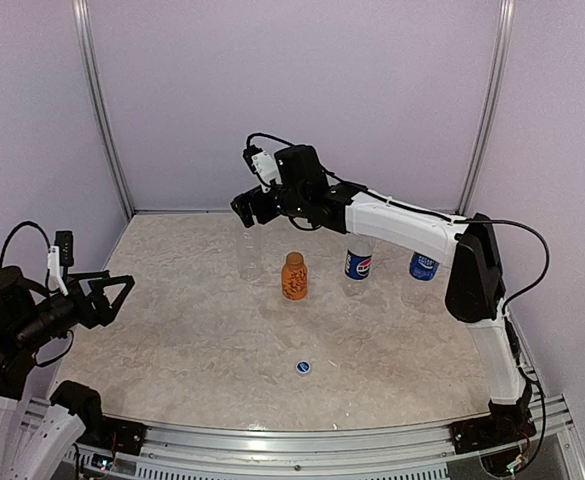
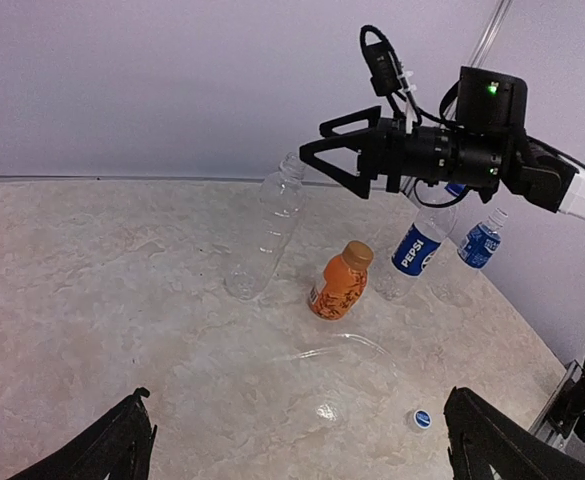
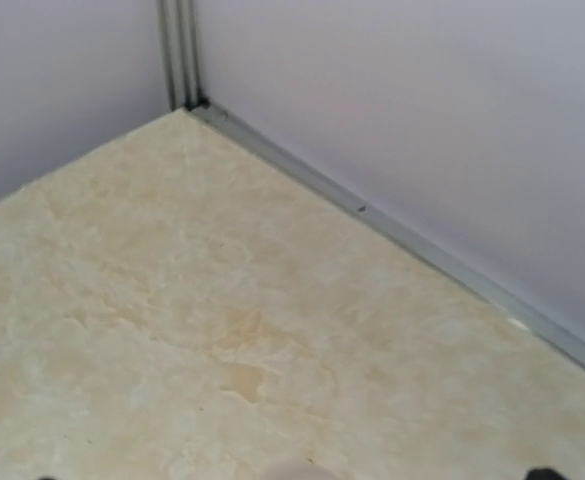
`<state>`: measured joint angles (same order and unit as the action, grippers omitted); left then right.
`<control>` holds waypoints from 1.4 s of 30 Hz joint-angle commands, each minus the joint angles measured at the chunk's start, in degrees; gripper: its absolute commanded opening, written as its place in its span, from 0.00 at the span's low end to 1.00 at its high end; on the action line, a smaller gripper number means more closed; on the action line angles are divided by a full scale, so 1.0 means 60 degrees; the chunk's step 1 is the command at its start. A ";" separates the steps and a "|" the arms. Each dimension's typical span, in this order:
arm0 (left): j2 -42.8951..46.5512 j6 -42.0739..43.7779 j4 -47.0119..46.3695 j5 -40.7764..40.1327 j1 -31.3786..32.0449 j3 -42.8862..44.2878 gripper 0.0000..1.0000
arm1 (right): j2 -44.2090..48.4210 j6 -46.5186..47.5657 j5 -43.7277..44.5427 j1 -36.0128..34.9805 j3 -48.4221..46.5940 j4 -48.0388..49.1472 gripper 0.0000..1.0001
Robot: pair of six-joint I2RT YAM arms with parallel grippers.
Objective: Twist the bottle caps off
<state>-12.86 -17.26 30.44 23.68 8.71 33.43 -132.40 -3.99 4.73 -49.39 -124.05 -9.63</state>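
Four bottles stand in a row across the table: a clear unlabelled bottle [image 1: 250,252] [image 2: 268,232], a short orange bottle [image 1: 293,276] [image 2: 340,282], a Pepsi bottle [image 1: 358,264] [image 2: 414,249] and a bright-blue-label bottle [image 1: 423,267] [image 2: 480,243]. My right gripper [image 1: 245,209] [image 2: 312,141] hangs open just above the top of the clear bottle, with nothing between its fingers. Its wrist view shows bare table and the walls behind it, with a pale blur [image 3: 292,472] at the bottom edge. My left gripper [image 1: 113,295] [image 2: 302,455] is open and empty at the table's left side.
A loose blue cap [image 1: 303,367] [image 2: 421,419] lies on the marble table [image 1: 182,330] in front of the bottles. Purple walls close the back and sides, with a metal rail [image 3: 412,245] along the back edge.
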 commanded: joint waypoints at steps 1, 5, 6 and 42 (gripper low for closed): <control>-0.0053 -0.0142 -0.0215 -0.0061 -0.0075 -0.0237 0.99 | 0.1335 -0.0563 0.1018 -0.0110 0.0441 -0.2126 0.99; -0.0107 -0.0155 -0.0354 -0.0003 -0.0089 -0.0329 0.99 | 0.1247 -0.1250 0.1927 -0.0130 0.0495 -0.4340 0.99; -0.0133 -0.0167 -0.0372 0.0016 -0.0089 -0.0361 0.99 | 0.1170 -0.1406 0.2050 -0.0133 0.0483 -0.4773 0.99; -0.0371 0.0213 -0.0497 0.0852 -0.0207 -0.0340 0.99 | 0.0568 -0.1901 0.0326 -0.0042 0.0513 -0.6327 0.00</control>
<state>-15.14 -17.78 27.88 25.85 7.99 31.14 -132.20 -14.90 10.70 -49.74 -123.17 -46.85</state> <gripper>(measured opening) 0.988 0.372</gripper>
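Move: From the right gripper the orange bottle stands about 5 cm back, 8 cm to the right and some 18 cm below. The clear bottle it has just left is about 2 cm ahead and 3 cm left, 14 cm down. The Pepsi bottle is 3 cm back, 24 cm right and 14 cm down. The loose blue cap lies on the table, roughly 22 cm nearer than the orange bottle. From the left gripper the orange bottle is about 21 cm ahead, 33 cm right and 20 cm down. Lift the open right gripper about 4 cm clear of the clear bottle's top while swinging right, then drop it some 17 cm to the orange bottle's cap, drawing back 5 cm as you go. Tip the fingers down roughly 35 degrees on the way, and on reaching the cap close them from wide open to about a third, pinching the top. ##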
